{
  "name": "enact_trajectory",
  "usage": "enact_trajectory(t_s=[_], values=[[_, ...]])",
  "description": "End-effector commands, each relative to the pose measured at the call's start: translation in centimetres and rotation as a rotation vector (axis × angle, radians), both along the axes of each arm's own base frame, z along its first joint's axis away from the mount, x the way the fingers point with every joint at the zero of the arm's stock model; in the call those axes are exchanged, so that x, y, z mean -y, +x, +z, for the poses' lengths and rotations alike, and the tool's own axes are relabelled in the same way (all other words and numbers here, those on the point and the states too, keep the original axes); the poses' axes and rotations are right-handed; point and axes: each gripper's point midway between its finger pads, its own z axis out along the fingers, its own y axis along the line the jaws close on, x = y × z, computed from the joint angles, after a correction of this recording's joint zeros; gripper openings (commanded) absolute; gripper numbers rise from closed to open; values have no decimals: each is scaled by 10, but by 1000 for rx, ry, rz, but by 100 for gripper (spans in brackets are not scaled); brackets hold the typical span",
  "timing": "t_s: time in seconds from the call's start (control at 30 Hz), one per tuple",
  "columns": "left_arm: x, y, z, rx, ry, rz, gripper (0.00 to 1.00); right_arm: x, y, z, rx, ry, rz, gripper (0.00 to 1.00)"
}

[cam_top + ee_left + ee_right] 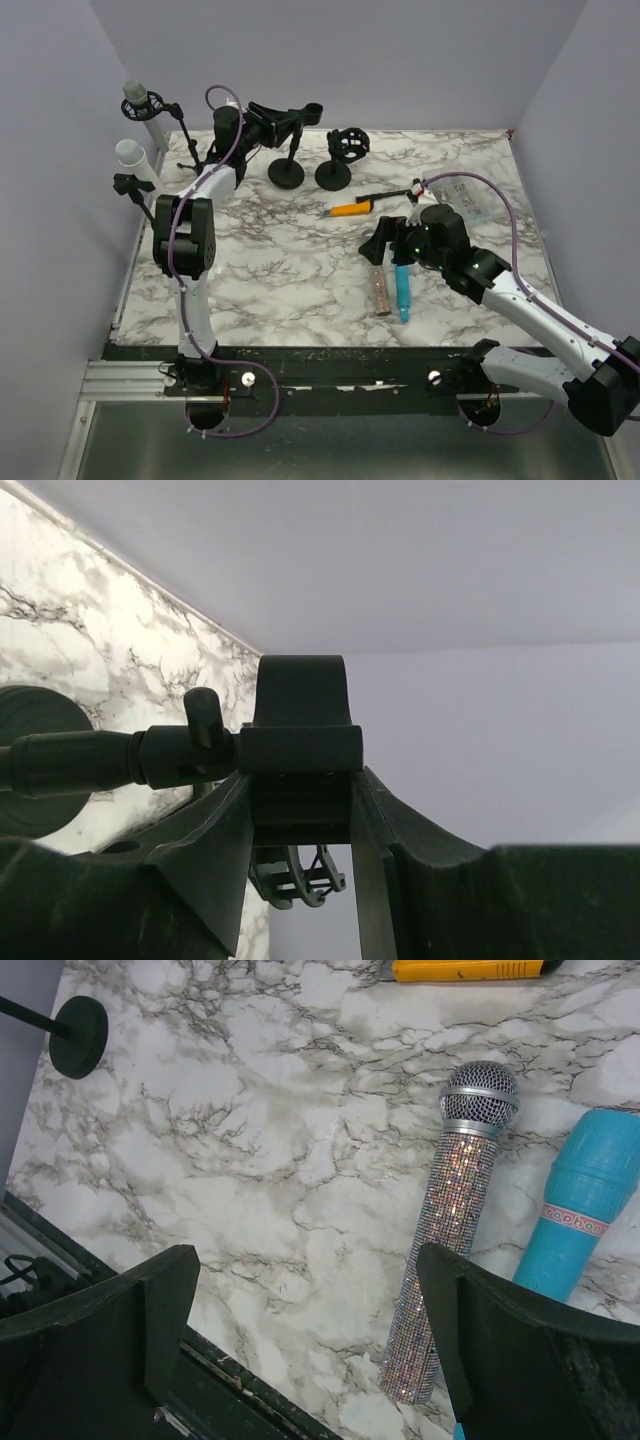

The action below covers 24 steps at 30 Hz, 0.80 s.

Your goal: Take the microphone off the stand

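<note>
A black stand [287, 172] at the back carries an empty U-shaped clip [310, 108]. My left gripper [283, 120] is shut on that clip [300, 745], its jaws pressed against both sides of the clip's block. A silver glitter microphone [381, 290] and a blue microphone [402, 290] lie side by side on the marble table. My right gripper [385, 245] is open and empty just above them. In the right wrist view the glitter microphone [455, 1230] lies beside the right finger and the blue microphone [585, 1210] lies further right.
Two more microphones sit in stands at the far left, a grey-headed one [135, 97] and a white-headed one [130, 153]. A second stand with an empty shock mount [345, 145] stands at the back. An orange knife [352, 209] and a black pen [390, 193] lie mid-table.
</note>
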Motion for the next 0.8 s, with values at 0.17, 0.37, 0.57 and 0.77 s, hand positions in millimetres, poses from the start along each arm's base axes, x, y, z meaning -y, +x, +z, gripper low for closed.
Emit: enact_trajectory(t_s=[0.17, 0.37, 0.57, 0.77], values=[[-5, -20, -18, -26, -25, -9, 8, 3, -2, 0, -7, 11, -12, 100], [-10, -35, -18, -60, 27, -3, 48, 3, -7, 2, -14, 35, -9, 100], [-20, -51, -24, -107, 39, 9, 67, 3, -10, 6, -10, 58, -11, 100], [-27, -66, -19, -106, 93, 13, 91, 5, -13, 6, -8, 63, -14, 100]])
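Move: The left gripper still grips the emptied microphone stand just under its open clip, the clip about 1 cm ahead and 2 cm right; the stand's round base is some 25 cm below, roughly 4 cm to the left. The cage-holder stand's holder is about 13 cm right, 1 cm back and 10 cm lower, and the yellow knife 11 cm back, 13 cm right, 25 cm down. From the right gripper the clip lies roughly 33 cm ahead, 22 cm left and 6 cm higher. Keep the left fingers shut on the stand's neck while easing it a couple of centimetres back and slightly left, then open them to about twice their gap to let it go. Keep drawing back as they spread, about 5 cm in all, sinking some 2 cm and edging left, the fingertips tipping slightly down. ##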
